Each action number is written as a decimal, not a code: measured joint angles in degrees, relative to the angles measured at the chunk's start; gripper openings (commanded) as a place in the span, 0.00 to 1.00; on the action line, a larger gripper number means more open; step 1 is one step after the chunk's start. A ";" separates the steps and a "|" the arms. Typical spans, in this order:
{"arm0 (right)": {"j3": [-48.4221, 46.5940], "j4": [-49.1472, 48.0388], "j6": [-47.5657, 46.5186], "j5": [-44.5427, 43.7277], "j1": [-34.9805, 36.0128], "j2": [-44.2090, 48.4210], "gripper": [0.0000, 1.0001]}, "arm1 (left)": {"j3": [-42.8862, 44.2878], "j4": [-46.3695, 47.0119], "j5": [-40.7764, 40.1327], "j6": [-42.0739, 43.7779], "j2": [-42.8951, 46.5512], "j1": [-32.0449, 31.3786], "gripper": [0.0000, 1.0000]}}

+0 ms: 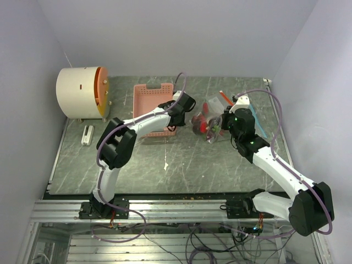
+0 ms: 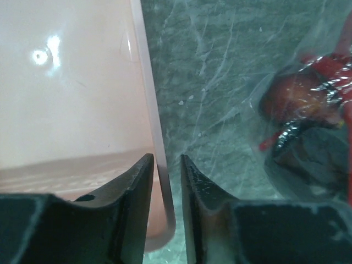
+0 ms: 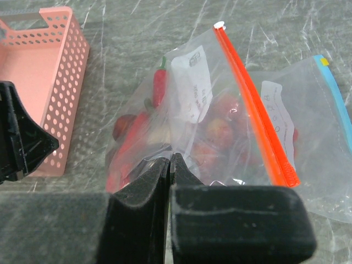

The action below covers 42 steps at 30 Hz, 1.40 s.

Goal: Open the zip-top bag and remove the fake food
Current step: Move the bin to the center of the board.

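Note:
The clear zip-top bag (image 3: 190, 77) with an orange-red zip strip (image 3: 253, 110) lies on the grey table, right of the pink basket. The fake food (image 3: 220, 132), red and dark pieces including a red chilli (image 3: 159, 85), is inside it. My right gripper (image 3: 170, 159) is shut on a fold of the bag's film at its near side. My left gripper (image 2: 166, 159) is open. It hangs at the right wall of the pink slotted basket (image 2: 71, 82), and that wall shows in the gap between the fingers. The bagged food (image 2: 297, 99) lies to its right.
A second clear bag with a blue zip (image 3: 324, 137) lies partly under the first, on its right. A cream cylinder with an orange face (image 1: 82, 92) stands at the back left, and a small white object (image 1: 87, 135) lies in front of it. Walls close in the table's back and sides.

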State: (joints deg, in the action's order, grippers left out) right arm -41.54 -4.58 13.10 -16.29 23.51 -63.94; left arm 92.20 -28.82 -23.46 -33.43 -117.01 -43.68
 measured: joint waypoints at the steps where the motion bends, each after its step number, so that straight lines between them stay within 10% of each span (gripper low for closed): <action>1: 0.00 0.00 0.00 0.02 0.00 0.00 0.00 | 0.42 0.00 0.00 0.00 -0.72 0.00 0.26; 9: 0.00 0.00 0.04 0.02 0.00 -0.02 0.00 | 2.58 -1.46 -0.83 1.53 -2.54 0.48 0.07; 42: 0.44 -0.26 1.05 0.87 0.00 -2.21 0.00 | 3.34 3.41 2.82 13.16 -4.39 15.65 0.16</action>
State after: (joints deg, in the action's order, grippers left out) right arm -41.10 -4.84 14.15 -15.42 23.51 -66.15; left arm 95.55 -25.41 -20.64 -20.27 -121.40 -28.03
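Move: The bin's middle lies about 10 cm ahead of the left hand, 10 cm to its left and 4 cm lower; the half-open fingers already straddle its right side near the front corner. The zip-top bag's food lies some 15 cm right of this hand, 3 cm ahead and 4 cm below, while the cream drum stands about 37 cm left and 15 cm ahead. From the right hand, the bin is roughly 32 cm left, 10 cm ahead and 15 cm below. The bin's right rim gets pinched as the left fingers sink about 1 cm and close on it, then is drawn level, left and forward together, the hand covering some 12 cm left and 9 cm forward before easing back right by a centimetre or so. The right hand keeps its shut fingers on the zip-top bag and sinks about 1.5 cm. ##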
